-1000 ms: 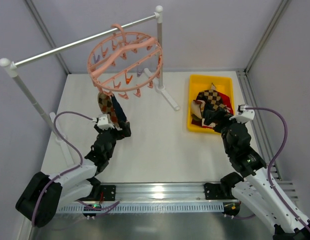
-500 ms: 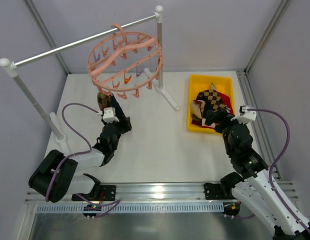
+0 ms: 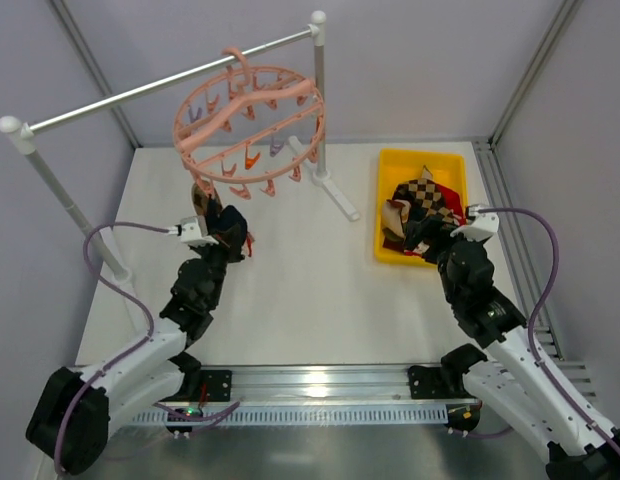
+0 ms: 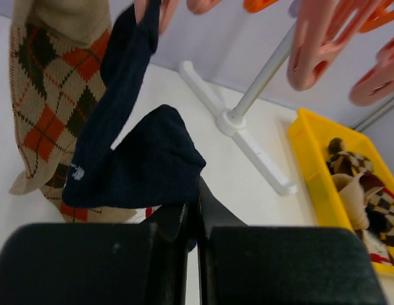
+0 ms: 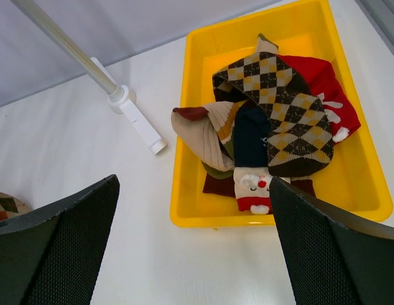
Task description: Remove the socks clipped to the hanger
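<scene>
The salmon-pink hanger (image 3: 248,125) hangs from the grey rail. Two socks remain clipped at its near left edge: a tan, red and black argyle sock (image 4: 51,101) and a navy sock (image 4: 140,159). The navy sock hangs from a pink clip and folds down toward me. My left gripper (image 4: 196,204) is shut on the navy sock's lower end, just below the hanger (image 3: 233,238). My right gripper (image 5: 194,248) stands open over the table beside the yellow bin's near edge, holding nothing. Pink and orange clips (image 4: 324,44) dangle at the top of the left wrist view.
A yellow bin (image 5: 178,213) at the right holds several loose socks (image 5: 273,108). The grey rail (image 3: 140,95) rests on white posts; one post's foot (image 3: 335,195) lies between hanger and bin, another post (image 3: 60,195) stands at the left.
My left gripper has shut on the navy sock's lower end, and the left arm swung its elbow about. The right arm shifted slightly, still open.
</scene>
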Controlling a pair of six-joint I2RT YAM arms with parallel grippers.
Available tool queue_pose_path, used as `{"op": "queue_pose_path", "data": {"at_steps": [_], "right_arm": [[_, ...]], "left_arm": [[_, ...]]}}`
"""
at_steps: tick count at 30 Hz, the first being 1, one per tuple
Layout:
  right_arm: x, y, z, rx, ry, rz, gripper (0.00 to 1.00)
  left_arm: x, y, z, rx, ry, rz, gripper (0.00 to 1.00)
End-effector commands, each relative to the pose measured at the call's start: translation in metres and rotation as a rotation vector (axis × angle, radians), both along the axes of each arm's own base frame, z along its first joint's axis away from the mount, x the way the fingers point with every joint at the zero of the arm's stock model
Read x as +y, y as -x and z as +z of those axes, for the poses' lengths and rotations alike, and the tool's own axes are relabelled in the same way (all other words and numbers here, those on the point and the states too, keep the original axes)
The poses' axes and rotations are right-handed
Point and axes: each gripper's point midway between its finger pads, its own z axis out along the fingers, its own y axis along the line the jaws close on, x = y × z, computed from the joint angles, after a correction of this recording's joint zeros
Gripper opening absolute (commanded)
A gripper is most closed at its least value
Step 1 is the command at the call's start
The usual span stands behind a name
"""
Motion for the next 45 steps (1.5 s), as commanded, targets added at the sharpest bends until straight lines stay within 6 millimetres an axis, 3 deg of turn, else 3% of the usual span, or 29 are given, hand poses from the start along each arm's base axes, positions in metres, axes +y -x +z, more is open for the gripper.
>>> {"op": "queue_pose_path", "data": {"at_steps": [1,3,4,5,8,10,11,12,13,14,15,16,17,18,20,21,22,23,25,26,27,29,30,36,45], "right_arm": [[0.015,-0.009,0.008,-0.029,-0.011,0.063,1.0],[0.025,-0.014,0.007,-0.027,-0.021,0.094,0.99],[0.032,-0.016,0.01,-0.037,-0.03,0.112,0.99],[0.036,-0.018,0.007,-0.029,-0.026,0.121,1.0],[0.059,-0.021,0.01,-0.027,-0.01,0.157,1.0],[0.085,-0.016,0.023,-0.045,0.016,0.21,1.0],[0.096,-0.015,0.028,-0.047,0.026,0.23,1.0],[0.106,-0.019,0.025,-0.029,0.05,0.231,1.0],[0.126,-0.015,0.043,-0.055,0.037,0.278,1.0],[0.136,-0.015,0.049,-0.06,0.044,0.296,1.0],[0.146,-0.015,0.069,-0.089,0.03,0.307,1.0],[0.17,-0.012,0.07,-0.093,0.041,0.354,1.0],[0.181,-0.011,0.076,-0.102,0.062,0.378,1.0],[0.197,-0.009,0.097,-0.13,0.049,0.407,1.0],[0.234,-0.003,0.094,-0.11,0.093,0.478,1.0],[0.245,-0.002,0.113,-0.13,0.099,0.496,1.0],[0.254,0.0,0.116,-0.128,0.112,0.515,1.0],[0.276,0.004,0.107,-0.11,0.143,0.554,1.0],[0.298,0.008,0.129,-0.14,0.131,0.608,1.0],[0.313,0.007,0.122,-0.128,0.147,0.629,1.0],[0.322,0.008,0.139,-0.152,0.126,0.644,1.0],[0.347,0.01,0.128,-0.121,0.159,0.7,0.99],[0.355,0.011,0.145,-0.144,0.148,0.712,0.99],[0.398,0.011,0.14,-0.124,0.21,0.753,0.99],[0.415,-0.005,0.126,-0.098,0.276,0.715,0.99]], "left_arm": [[0.005,0.027,-0.001,0.026,0.047,-0.03,0.0],[0.007,0.041,-0.013,0.08,0.028,-0.051,0.0],[0.009,0.049,0.001,0.043,0.059,-0.065,0.0],[0.008,0.057,-0.011,0.091,0.036,-0.085,0.0],[0.002,0.076,0.001,0.068,0.055,-0.17,0.0],[0.002,0.086,-0.009,0.113,0.03,-0.199,0.0],[0.002,0.091,-0.003,0.093,0.03,-0.218,0.0],[-0.001,0.096,-0.007,0.108,0.015,-0.247,0.0],[-0.002,0.099,-0.006,0.106,0.013,-0.264,0.0],[-0.003,0.102,-0.003,0.099,0.009,-0.278,0.0],[-0.007,0.105,-0.004,0.103,0.013,-0.302,0.0],[-0.011,0.106,-0.002,0.093,0.019,-0.324,0.0],[-0.016,0.108,-0.004,0.094,0.015,-0.349,0.0],[-0.02,0.108,-0.009,0.111,0.005,-0.371,0.0],[-0.022,0.107,-0.014,0.131,-0.011,-0.377,0.0],[-0.023,0.106,-0.016,0.138,-0.022,-0.38,0.0],[-0.024,0.106,-0.017,0.141,-0.024,-0.386,0.0],[-0.025,0.106,-0.017,0.138,-0.025,-0.391,0.0],[-0.025,0.107,-0.017,0.136,-0.027,-0.394,0.0],[-0.025,0.107,-0.017,0.135,-0.028,-0.391,0.0],[-0.024,0.107,-0.017,0.131,-0.027,-0.39,0.0],[-0.024,0.109,-0.016,0.124,-0.023,-0.394,0.0],[-0.024,0.11,-0.015,0.12,-0.02,-0.397,0.0],[-0.027,0.113,-0.01,0.098,-0.011,-0.421,0.0],[-0.033,0.116,-0.008,0.094,-0.004,-0.455,0.0]]}}
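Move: The left hand's shut fingers already hold the hanging navy sock; the clip that grips the sock's top is about 5 cm ahead, 5 cm to the left and 14 cm above. From the empty, open right hand that clip lies some 46 cm to the left, 8 cm farther out and 11 cm higher. The argyle sock hangs about 5 cm beyond that clip and 4 cm to its left; the hanger ring's middle is roughly 11 cm beyond the clip and 8 cm to its right. Leftward in one long sweep of about 42 cm, the right hand leaves the bin side, dips slightly, then climbs to end 10 cm higher near the clip, turning some 45 degrees counter-clockwise, its left side lowering, fingers wide open. Meanwhile the left hand keeps its pinch on the navy sock and draws it back about 11 cm, rising briefly first and turning clockwise. ##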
